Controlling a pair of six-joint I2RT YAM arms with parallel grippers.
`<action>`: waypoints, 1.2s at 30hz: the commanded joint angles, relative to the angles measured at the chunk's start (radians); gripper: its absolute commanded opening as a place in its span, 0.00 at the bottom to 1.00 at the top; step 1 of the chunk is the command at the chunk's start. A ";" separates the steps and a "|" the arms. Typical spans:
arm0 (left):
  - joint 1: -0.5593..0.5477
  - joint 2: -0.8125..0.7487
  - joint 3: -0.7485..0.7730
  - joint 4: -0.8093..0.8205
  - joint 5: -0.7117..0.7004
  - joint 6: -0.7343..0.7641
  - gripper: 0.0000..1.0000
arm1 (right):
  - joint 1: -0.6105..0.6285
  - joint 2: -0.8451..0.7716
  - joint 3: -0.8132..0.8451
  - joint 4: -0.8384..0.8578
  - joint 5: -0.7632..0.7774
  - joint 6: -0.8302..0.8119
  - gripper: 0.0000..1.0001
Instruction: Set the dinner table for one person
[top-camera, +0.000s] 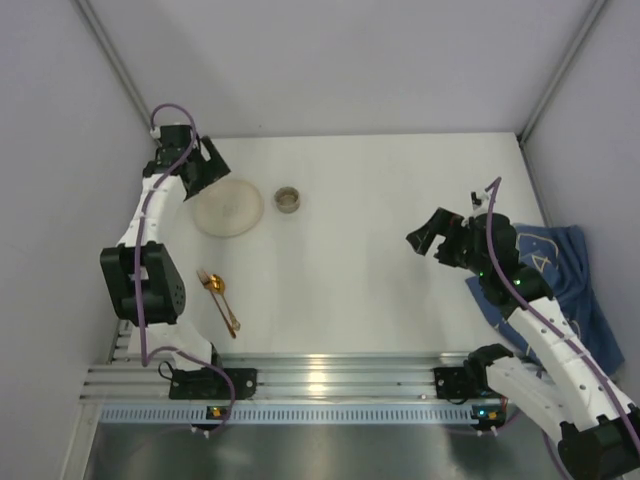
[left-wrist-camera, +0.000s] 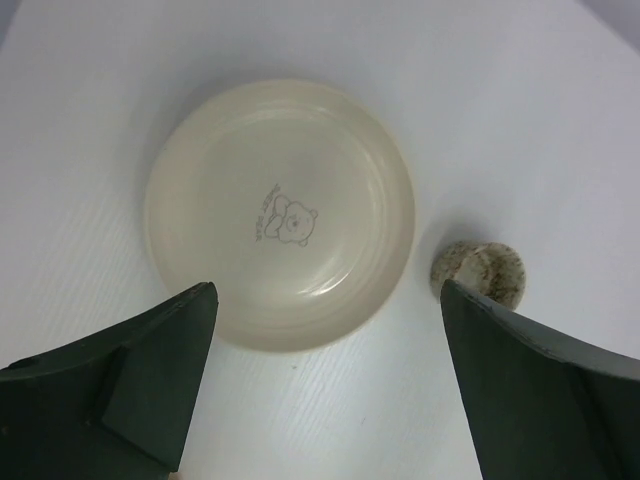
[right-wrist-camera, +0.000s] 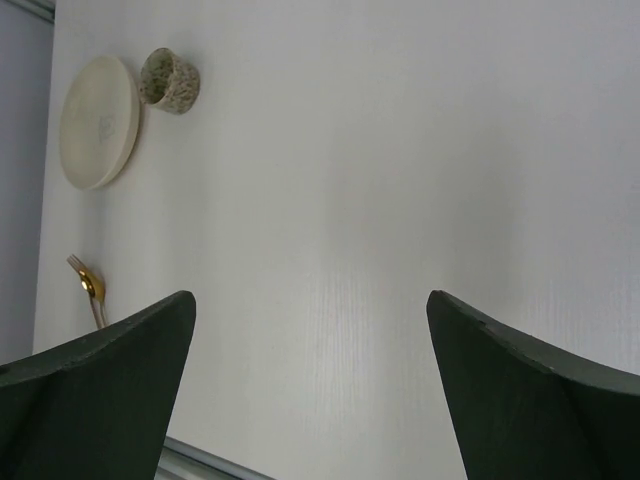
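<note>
The dinner table (top-camera: 380, 290) is a plain white top. On its far left lies a cream plate (top-camera: 228, 207) with a small bear drawing (left-wrist-camera: 280, 215), and a speckled cup (top-camera: 288, 199) stands just right of it (left-wrist-camera: 480, 272). Gold cutlery (top-camera: 220, 300) lies nearer the front left. My left gripper (top-camera: 207, 172) hovers open over the plate's far-left edge, nothing between its fingers (left-wrist-camera: 325, 290). My right gripper (top-camera: 432, 245) hangs open above the bare right half of the table (right-wrist-camera: 308, 297), empty. The right wrist view also shows the plate (right-wrist-camera: 98, 122), cup (right-wrist-camera: 170, 80) and cutlery (right-wrist-camera: 88, 290) far off.
A crumpled blue cloth placemat (top-camera: 560, 275) with white drawings lies at the table's right edge, partly under my right arm. Grey walls close in the left, far and right sides. A metal rail (top-camera: 320, 380) with the arm bases runs along the near edge.
</note>
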 joint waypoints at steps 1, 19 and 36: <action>0.009 -0.057 0.159 0.030 0.008 -0.015 0.99 | -0.001 -0.007 0.017 -0.015 0.026 -0.027 1.00; -0.179 -0.072 0.099 0.001 -0.032 0.052 0.98 | -0.171 0.502 0.445 -0.370 0.062 -0.168 1.00; -0.393 -0.160 -0.157 0.030 0.034 0.063 0.96 | -0.529 0.872 0.401 -0.432 0.243 -0.107 1.00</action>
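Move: The cup stands about 15 cm to the right of my left hand, roughly 4 cm ahead and 15 cm below. The plate lies almost beneath that hand, 2 cm ahead and 2 cm left; the spoon and fork lie some 27 cm back, the spoon 2 cm right and the fork straight behind. From my right hand the blue napkin's middle is about 33 cm right, 5 cm back and 20 cm down. I lift my open left hand about 10 cm clear of the plate, then swing it some 17 cm right towards the cup, sinking again and drawing back a little while it turns about 25 degrees clockwise. My right hand, also open, reaches briefly forward, then sweeps about 18 cm right and 13 cm down towards the napkin, its fingers tipping steeply downward and turning clockwise. Neither touches anything. ##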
